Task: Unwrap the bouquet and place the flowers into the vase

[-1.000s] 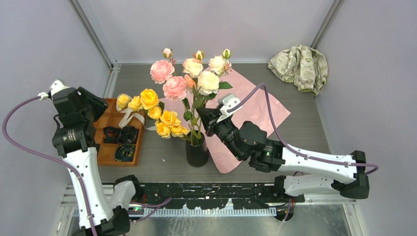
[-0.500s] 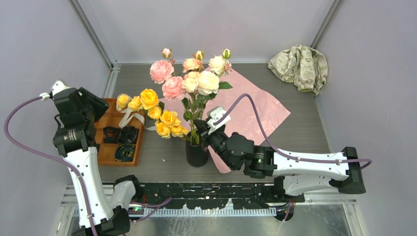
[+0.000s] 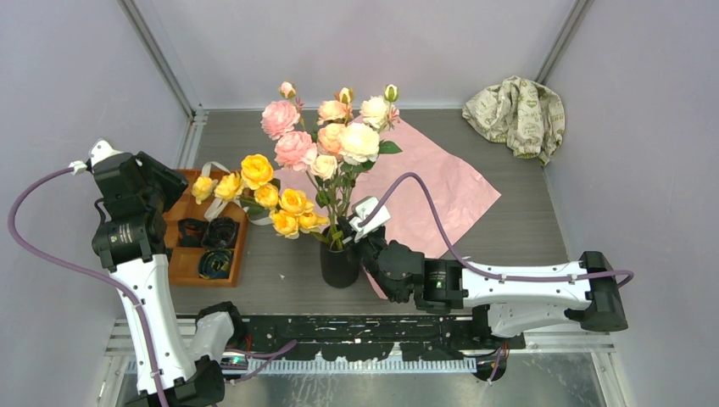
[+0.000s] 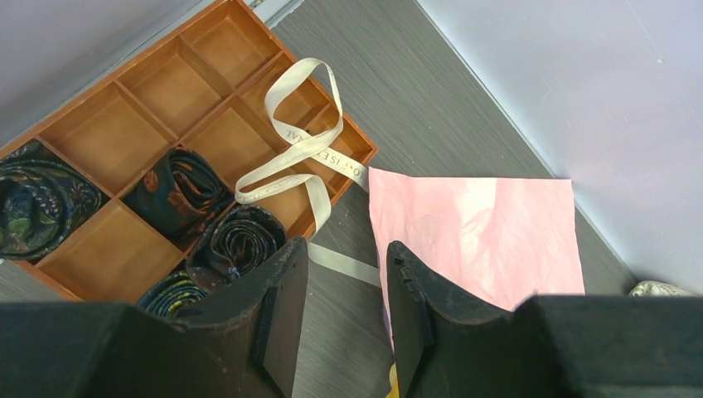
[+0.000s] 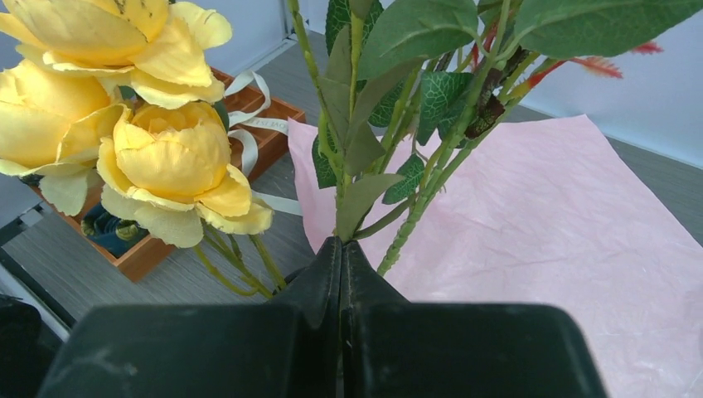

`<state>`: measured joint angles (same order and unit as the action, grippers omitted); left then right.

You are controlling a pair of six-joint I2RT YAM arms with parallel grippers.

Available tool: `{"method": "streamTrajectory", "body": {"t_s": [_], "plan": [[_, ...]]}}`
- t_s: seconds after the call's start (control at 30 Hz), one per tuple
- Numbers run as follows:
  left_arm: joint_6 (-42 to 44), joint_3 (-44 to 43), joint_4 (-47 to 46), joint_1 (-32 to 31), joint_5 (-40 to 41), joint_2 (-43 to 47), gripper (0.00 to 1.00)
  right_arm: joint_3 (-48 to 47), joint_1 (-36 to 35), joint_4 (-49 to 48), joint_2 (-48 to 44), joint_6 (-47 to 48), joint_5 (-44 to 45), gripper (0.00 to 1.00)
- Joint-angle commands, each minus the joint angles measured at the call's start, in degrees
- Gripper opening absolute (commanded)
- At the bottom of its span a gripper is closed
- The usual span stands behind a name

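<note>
The black vase stands near the table's front centre with green stems in it. The flowers, pink and cream roses and yellow roses, rise well above it and lean left. My right gripper is just above the vase's rim, shut on a green flower stem that runs into its tips. Yellow blooms fill the left of the right wrist view. My left gripper hangs open and empty over the tray. The pink wrapping paper lies flat behind the vase.
An orange wooden tray with dark coiled rolls sits at the left. A beige ribbon lies across its corner. A crumpled beige patterned cloth is at the back right. Walls enclose the table.
My right gripper has come down and toward the vase with the stems. The blooms have shifted a little, with the yellow roses still over the tray's edge. The left arm has not moved.
</note>
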<state>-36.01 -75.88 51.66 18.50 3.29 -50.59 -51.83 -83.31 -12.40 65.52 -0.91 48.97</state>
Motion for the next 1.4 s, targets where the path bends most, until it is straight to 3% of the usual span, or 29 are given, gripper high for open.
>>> {"method": "streamTrajectory", "body": {"t_s": [0.0,0.53,1.23,1.37], "plan": [[-0.55,0.09,-2.88,0.25,-1.07,1.00,0.41,0.60,-0.79,-1.67,0.68,-1.96,2.80,0.01],[-0.45,0.13,-2.75,0.30,-1.45,1.18,0.41,-0.06,-2.50,-3.50,4.37,-2.06,3.95,0.01],[-0.29,1.40,-2.46,0.25,-1.58,2.40,0.42,4.58,-3.70,-1.41,3.13,-9.59,3.74,0.01],[-0.33,1.60,-2.52,0.22,-1.61,2.48,0.42,4.65,-3.79,-0.71,3.27,-9.86,4.33,0.06]]}}
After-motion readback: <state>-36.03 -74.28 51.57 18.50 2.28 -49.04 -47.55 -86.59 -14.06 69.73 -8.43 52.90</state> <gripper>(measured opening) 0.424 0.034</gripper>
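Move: Below the right hand, which already pinches the cream rose's stem, stands the black vase: its middle is some 19 cm down, about 3 cm ahead and 4 cm to the left. The nearer yellow roses hang roughly 11 cm left, 4 cm ahead and 4 cm higher than the hand; the pink paper is centred about 27 cm ahead and 16 cm right, 30 cm below. From the idle left hand the vase lies some 33 cm right, 5 cm back and 22 cm down. Lowering the cream rose's stem towards the vase mouth, among the stems already standing there, the right hand sinks about 5 cm, easing slightly back and left along the way. The fingers stay shut on the stem and point nearly level, tipping down only a few degrees, and finish just above the rim on its near side. ##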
